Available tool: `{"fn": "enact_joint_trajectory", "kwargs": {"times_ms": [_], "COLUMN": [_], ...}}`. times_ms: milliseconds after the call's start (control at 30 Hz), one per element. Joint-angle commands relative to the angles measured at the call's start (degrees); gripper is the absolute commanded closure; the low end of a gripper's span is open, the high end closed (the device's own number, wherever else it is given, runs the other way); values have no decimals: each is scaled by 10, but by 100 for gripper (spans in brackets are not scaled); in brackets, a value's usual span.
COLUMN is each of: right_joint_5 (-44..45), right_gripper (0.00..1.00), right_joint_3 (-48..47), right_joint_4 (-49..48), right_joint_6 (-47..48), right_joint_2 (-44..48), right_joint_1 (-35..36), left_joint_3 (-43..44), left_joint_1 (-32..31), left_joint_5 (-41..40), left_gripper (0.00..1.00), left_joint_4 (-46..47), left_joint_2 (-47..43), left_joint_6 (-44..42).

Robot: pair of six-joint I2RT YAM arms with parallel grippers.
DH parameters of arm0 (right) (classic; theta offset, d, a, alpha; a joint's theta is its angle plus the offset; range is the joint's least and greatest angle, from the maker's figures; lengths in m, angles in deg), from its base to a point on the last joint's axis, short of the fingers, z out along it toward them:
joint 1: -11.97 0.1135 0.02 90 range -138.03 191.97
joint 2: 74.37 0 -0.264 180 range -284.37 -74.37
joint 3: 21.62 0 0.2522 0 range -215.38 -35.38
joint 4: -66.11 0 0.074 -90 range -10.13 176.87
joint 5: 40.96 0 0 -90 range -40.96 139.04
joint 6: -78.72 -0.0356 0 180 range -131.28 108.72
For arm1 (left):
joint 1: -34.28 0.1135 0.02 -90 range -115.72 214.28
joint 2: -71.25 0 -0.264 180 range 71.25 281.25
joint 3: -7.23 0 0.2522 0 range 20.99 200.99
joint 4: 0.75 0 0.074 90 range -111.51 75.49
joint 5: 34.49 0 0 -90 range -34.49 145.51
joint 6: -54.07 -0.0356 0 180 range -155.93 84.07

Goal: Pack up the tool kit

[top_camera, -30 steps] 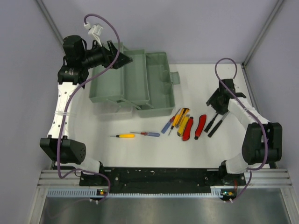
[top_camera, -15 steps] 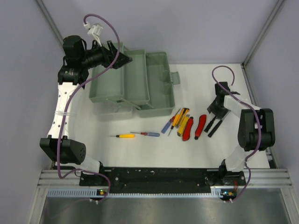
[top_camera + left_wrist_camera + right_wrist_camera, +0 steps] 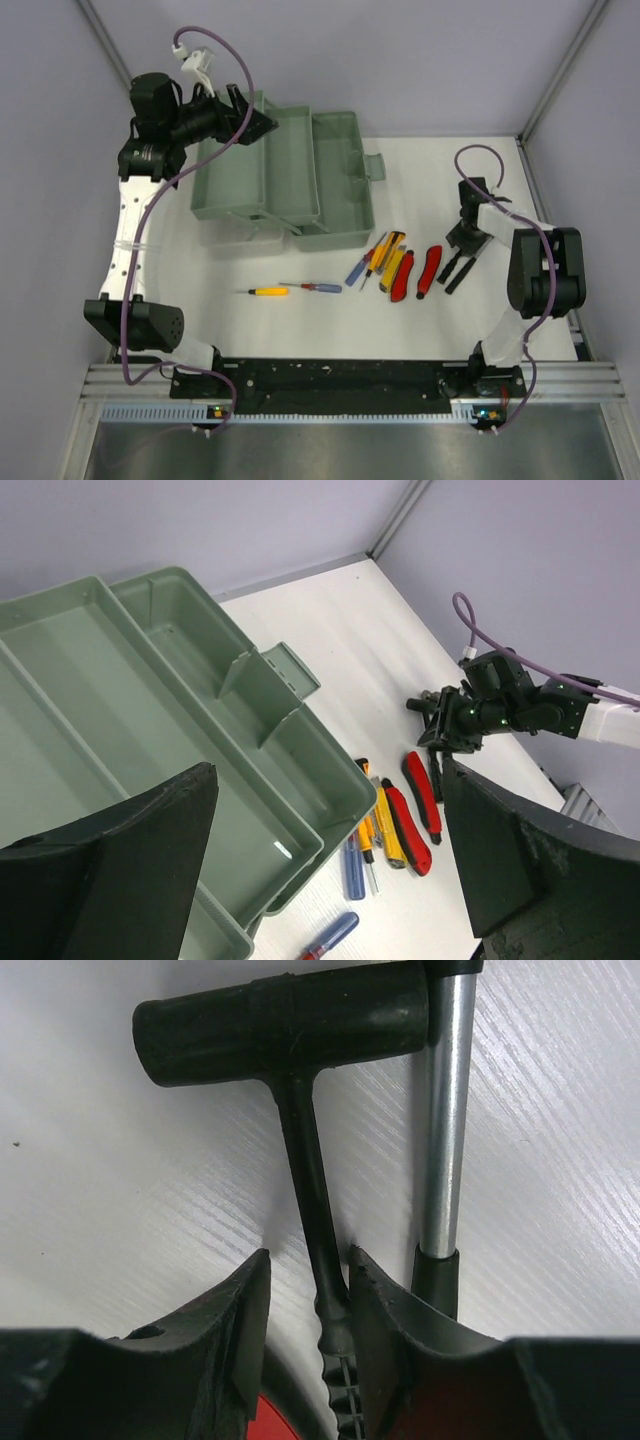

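The pale green toolbox (image 3: 290, 180) stands open at the back left, its trays empty; it also fills the left half of the left wrist view (image 3: 150, 680). My left gripper (image 3: 255, 122) hangs high over its left part, open and empty (image 3: 330, 870). Two black hammers (image 3: 460, 268) lie at the right. My right gripper (image 3: 463, 243) is down on them, its jaws open and straddling the thin shaft of one black hammer (image 3: 305, 1160); the right finger (image 3: 390, 1310) touches the shaft and the left finger stands a little apart. The other hammer's metal shaft (image 3: 445, 1110) lies beside it.
Loose tools lie on the white table: a yellow-handled screwdriver (image 3: 267, 291), a blue and red screwdriver (image 3: 318, 287), a blue screwdriver (image 3: 357, 268), yellow knives (image 3: 392, 262) and two red-handled tools (image 3: 403, 276) (image 3: 430, 268). Grey walls close in the left, back and right.
My right arm has folded in and its gripper has come down onto the black hammers. My left arm has barely shifted above the toolbox.
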State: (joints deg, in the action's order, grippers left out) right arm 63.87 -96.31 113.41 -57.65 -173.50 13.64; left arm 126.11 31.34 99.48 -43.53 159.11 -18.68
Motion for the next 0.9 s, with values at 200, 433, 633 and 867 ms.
{"fn": "enact_joint_trajectory", "kwargs": {"times_ms": [200,433,633,867], "right_joint_5": [-1,42,73,49], "right_gripper": [100,100,100,100], "right_joint_3": [-18,-43,-103,-248], "right_joint_4": [-6,-6,-7,-31], "right_joint_6": [-3,32,75,136], "right_joint_2": [-7,47,112,115], "right_joint_1": [-6,2,33,125], "left_joint_3": [43,40,40,37], "left_joint_1": [6,6,5,6], "left_joint_5": [-35,-42,-49,-64], "left_gripper": [4,4,4,5], "left_joint_4": [-20,-18,-17,-17], "left_joint_2": [-34,-33,-32,-32], "left_joint_6": [-33,-28,-20,-10]}}
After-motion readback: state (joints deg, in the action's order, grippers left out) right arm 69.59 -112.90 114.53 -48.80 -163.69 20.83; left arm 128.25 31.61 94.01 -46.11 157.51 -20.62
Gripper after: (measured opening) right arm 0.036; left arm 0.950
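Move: The right hand is already down at the black mallet, its parted fingers either side of the shaft just above the grip; the mallet's middle lies about 3 cm back and 2 cm left, 1 cm below. The claw hammer's middle is some 5 cm back and 2 cm right, the nearer red knife about 6 cm back and 9 cm left, the other red knife 8 cm back and 16 cm left. From the left hand the mallet lies some 42 cm right, 8 cm back and 42 cm below. Staying low in place, the right hand shuts its fingers on the mallet's shaft just above the grip and pauses there with the pinch kept. It then lifts with growing speed, about 16 cm up and 7 cm forward, clear of the table and the claw hammer, while the wrist tips the fingers some 25 degrees outward to the front and turns a little counter-clockwise. ##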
